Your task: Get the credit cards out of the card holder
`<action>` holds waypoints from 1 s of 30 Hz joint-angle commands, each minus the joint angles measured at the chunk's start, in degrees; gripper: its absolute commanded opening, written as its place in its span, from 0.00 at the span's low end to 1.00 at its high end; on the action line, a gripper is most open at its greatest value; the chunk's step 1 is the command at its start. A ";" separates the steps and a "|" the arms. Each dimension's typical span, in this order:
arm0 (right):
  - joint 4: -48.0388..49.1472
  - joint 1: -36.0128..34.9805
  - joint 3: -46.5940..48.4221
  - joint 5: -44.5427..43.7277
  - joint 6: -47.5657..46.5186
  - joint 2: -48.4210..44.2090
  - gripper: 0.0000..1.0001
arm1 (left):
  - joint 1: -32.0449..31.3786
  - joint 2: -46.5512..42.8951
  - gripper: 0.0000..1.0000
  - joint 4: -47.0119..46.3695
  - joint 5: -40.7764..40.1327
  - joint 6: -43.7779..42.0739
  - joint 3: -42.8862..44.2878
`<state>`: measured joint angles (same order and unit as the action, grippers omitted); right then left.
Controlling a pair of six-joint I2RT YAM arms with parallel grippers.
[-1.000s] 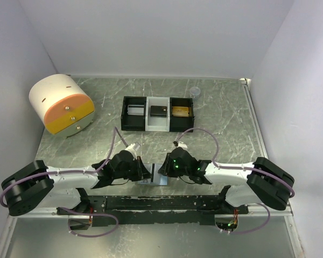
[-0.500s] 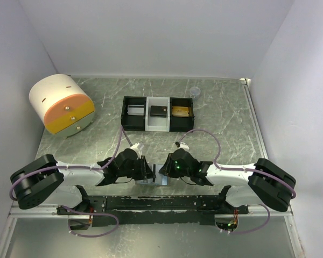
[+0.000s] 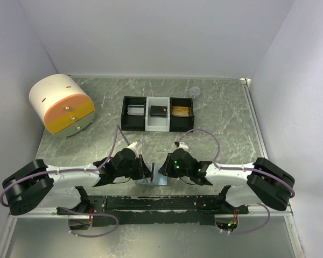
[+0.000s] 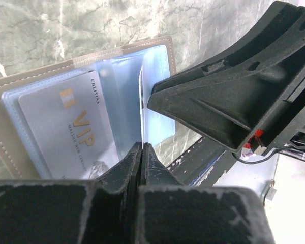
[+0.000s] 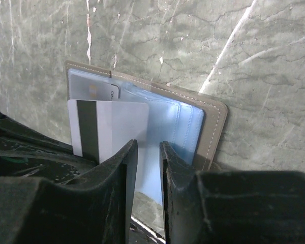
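The grey card holder [image 3: 152,178] lies open at the table's near edge, pale blue lining up [image 5: 213,122]. A silver VIP credit card [image 4: 76,132] sits in its left leaf. A white credit card with a black stripe [image 5: 117,122] sticks partly out of a sleeve; the left wrist view shows it edge-on [image 4: 141,101]. My left gripper [image 4: 141,147] is shut on this card's edge, at the holder's left side [image 3: 148,173]. My right gripper [image 5: 148,145] hovers low over the right leaf [image 3: 162,169]. Its jaws stand a little apart with only blue lining showing between them.
A black-and-white three-compartment tray [image 3: 124,113] stands mid-table and holds a card in each compartment. A round white and orange drawer unit [image 3: 62,105] sits at the far left. A small clear cup [image 3: 194,92] is at the back. A black rail [image 3: 151,203] runs along the near edge.
My left arm moved right toward the holder, then drew back slightly left. Its jaws parted briefly and have closed on the white card. The right arm has stayed still.
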<state>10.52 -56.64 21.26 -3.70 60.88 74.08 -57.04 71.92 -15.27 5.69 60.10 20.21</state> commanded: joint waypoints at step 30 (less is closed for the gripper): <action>-28.87 10.45 36.60 -26.30 -23.00 9.91 0.68 | 0.08 -24.56 0.07 32.68 -20.95 -4.38 8.18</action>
<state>-14.66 -48.82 52.51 -24.77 43.66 78.17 -57.04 49.60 13.82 -12.73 55.94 26.72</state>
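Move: My left hand already holds the credit card upright by its long edge. The open card holder's middle lies about 3 cm below that hand, 1 cm back and 1 cm to its right. From my right hand, low over the holder's right page, the middle tray is some 27 cm ahead and 2 cm left, with the right tray level with it, 9 cm to my right. The holder's middle is about 4 cm left of my right hand, 1 cm back and 1 cm lower. I keep the card pinched and draw it up and to the left with my left hand, a little forward too, some 9 cm off the holder, tilting the fingers up and turning them counter-clockwise. My right hand waits briefly, lifts its fingertips free of the right page, then sweeps forward and up towards the trays, about 13 cm out, opening wide and tipping up. ##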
